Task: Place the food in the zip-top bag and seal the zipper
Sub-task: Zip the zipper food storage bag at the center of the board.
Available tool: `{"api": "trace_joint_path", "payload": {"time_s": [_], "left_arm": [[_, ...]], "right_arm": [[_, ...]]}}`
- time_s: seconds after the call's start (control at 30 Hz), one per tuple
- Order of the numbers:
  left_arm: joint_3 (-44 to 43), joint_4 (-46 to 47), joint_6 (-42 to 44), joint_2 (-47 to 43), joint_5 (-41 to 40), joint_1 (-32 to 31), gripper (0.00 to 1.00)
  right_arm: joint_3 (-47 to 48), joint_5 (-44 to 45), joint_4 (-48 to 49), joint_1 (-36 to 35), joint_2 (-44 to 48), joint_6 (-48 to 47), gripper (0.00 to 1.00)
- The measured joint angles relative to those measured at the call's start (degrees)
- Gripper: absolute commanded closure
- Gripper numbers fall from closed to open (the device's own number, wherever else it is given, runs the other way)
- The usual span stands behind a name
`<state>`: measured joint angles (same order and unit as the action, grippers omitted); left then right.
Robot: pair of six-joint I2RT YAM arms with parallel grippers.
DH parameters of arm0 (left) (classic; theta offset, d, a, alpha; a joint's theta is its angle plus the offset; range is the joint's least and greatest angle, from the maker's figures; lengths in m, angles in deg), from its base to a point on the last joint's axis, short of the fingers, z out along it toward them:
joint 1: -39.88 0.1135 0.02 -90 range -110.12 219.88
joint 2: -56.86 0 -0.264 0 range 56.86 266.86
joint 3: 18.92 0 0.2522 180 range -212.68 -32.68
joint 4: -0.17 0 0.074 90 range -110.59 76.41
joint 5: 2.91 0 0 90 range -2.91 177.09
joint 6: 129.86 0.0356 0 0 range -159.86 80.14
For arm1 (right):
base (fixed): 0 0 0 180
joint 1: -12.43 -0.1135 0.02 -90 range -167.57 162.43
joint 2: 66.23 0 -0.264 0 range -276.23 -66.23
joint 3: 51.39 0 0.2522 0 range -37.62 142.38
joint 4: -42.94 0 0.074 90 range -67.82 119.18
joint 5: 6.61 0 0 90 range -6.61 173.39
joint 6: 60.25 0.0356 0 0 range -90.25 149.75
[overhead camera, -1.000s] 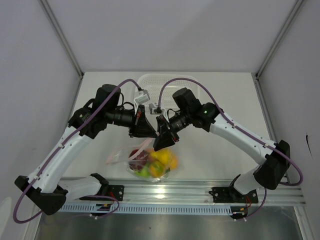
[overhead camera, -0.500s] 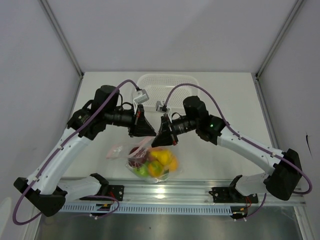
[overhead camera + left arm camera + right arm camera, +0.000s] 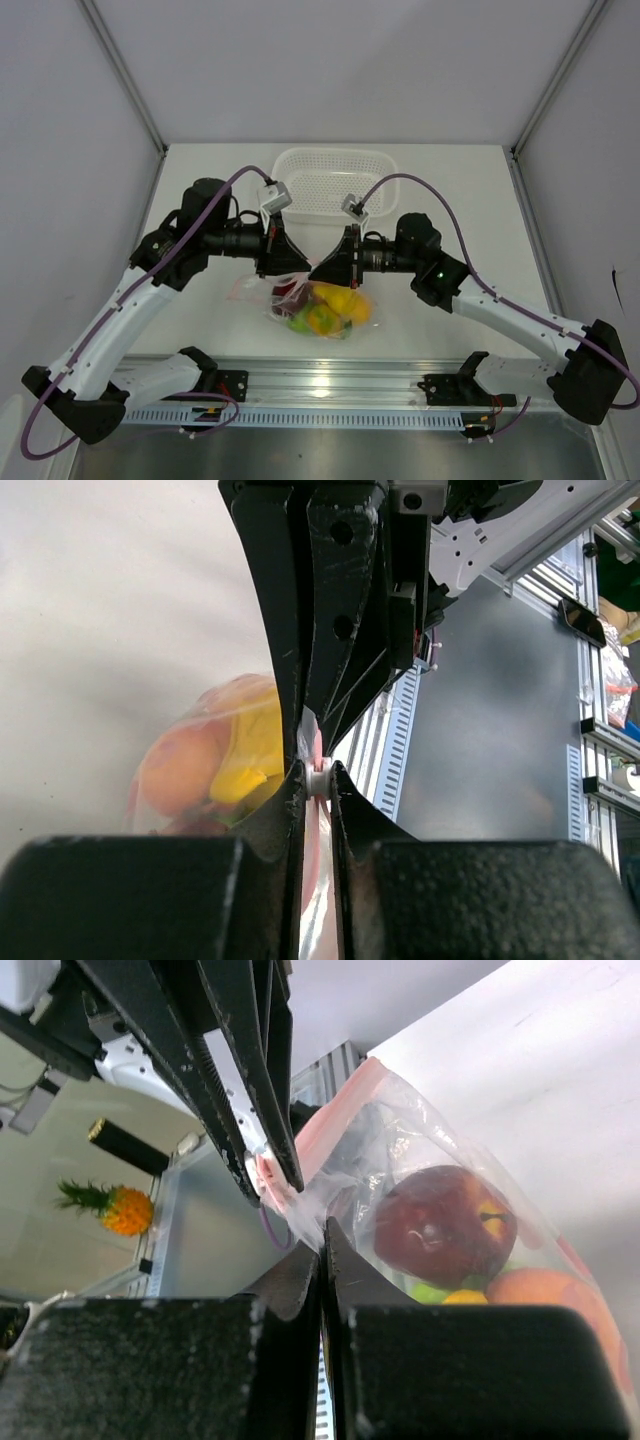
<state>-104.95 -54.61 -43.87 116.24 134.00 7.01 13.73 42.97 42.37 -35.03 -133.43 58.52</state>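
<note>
The zip-top bag (image 3: 345, 318) hangs just above the table near the front edge, holding the food: a dark red apple (image 3: 440, 1225), a peach (image 3: 185, 765), yellow fruit (image 3: 342, 301) and a green piece (image 3: 300, 323). My left gripper (image 3: 298, 272) comes in from the left, shut on the white slider of the zipper (image 3: 318, 780), with the red strip running between its fingers. My right gripper (image 3: 320, 273) faces it from the right, almost tip to tip, shut on the bag's clear plastic (image 3: 345, 1185) just beside the zipper's pink strip (image 3: 320, 1125).
A white perforated basket (image 3: 333, 180) stands at the back of the table behind both grippers. The aluminium rail (image 3: 400, 375) with the arm bases runs along the near edge, just below the bag. A toy pineapple (image 3: 115, 1210) lies off the table.
The right gripper has shut on the bag's edge and has turned, now reaching in nearly level from the right. The bag has risen and shifted slightly right, away from the rail.
</note>
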Motion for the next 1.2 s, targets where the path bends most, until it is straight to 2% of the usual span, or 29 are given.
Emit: {"api": "trace_joint_path", "payload": {"time_s": [0.13, 0.37, 0.47, 0.6, 0.7, 0.73, 0.77, 0.83, 0.93, 1.07, 1.2], "left_arm": [[0.63, 0.35, -0.13, 0.0, 0.04, 0.0, 0.83], [2.86, 0.98, -1.05, -0.02, 0.42, 0.0, 0.85], [3.45, 1.11, -1.16, -0.02, 0.39, 0.0, 0.91], [3.76, 1.22, -1.44, -0.04, -0.09, 0.0, 0.88], [3.76, 1.33, -1.66, -0.39, -1.07, 0.0, 0.81], [3.76, 1.36, -1.75, -0.59, -1.64, 0.0, 0.75], [3.76, 1.36, -1.77, -0.79, -2.16, 0.0, 0.62], [3.65, 1.22, -1.68, -0.96, -3.15, 0.0, 0.48], [3.63, 1.38, -2.08, -0.96, -3.61, -0.02, 0.38], [4.31, 2.73, -2.16, -2.14, -4.81, -0.39, 0.33], [4.68, 3.13, -2.01, -3.3, -7.1, -1.38, 0.37]], "right_arm": [[-1.22, 2.19, 2.49, 0.42, 0.9, 2.75, 1.0], [-1.7, 5.22, 7.06, 1.22, 1.14, 6.8, 1.0], [-2.47, 5.53, 8.17, 1.46, 1.16, 8.11, 1.0], [-2.75, 5.51, 8.41, 1.66, 1.16, 8.74, 1.0], [-2.75, 5.18, 8.37, 1.86, 1.16, 8.76, 1.0], [-2.75, 5.01, 8.35, 1.97, 1.16, 8.74, 1.0], [-2.75, 4.81, 8.31, 2.03, 1.16, 8.76, 1.0], [-2.75, 4.61, 8.13, 2.23, 1.16, 8.79, 1.0], [-2.75, 4.7, 8.0, 2.23, 1.2, 8.98, 1.0], [-2.75, 5.05, 7.63, 2.23, 1.64, 9.4, 1.0], [-2.75, 5.05, 7.74, 2.21, 2.1, 10.69, 1.0]]}}
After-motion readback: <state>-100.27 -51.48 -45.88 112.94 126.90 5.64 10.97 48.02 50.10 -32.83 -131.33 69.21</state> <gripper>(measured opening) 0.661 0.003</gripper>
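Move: The zipper's white slider is still between my left fingertips. From my right hand, which already pinches the bag's lip, it sits about 2 cm to the left, 1 cm back and 1 cm higher. The bag's bulge of food lies roughly 10 cm below my left hand, some 2 cm ahead and 2 cm to the right. The empty basket is about 30 cm ahead of my left hand, 5 cm to its right and some 12 cm lower. With my right fingers kept shut on the bag's lip, I carry it about 2 cm forward and 2 cm up, then hold there. Meanwhile my left hand sinks some 2 cm along the zipper, then spreads its fingers wide and lets go of the slider, easing slightly forward and up so that they straddle the pink strip. ##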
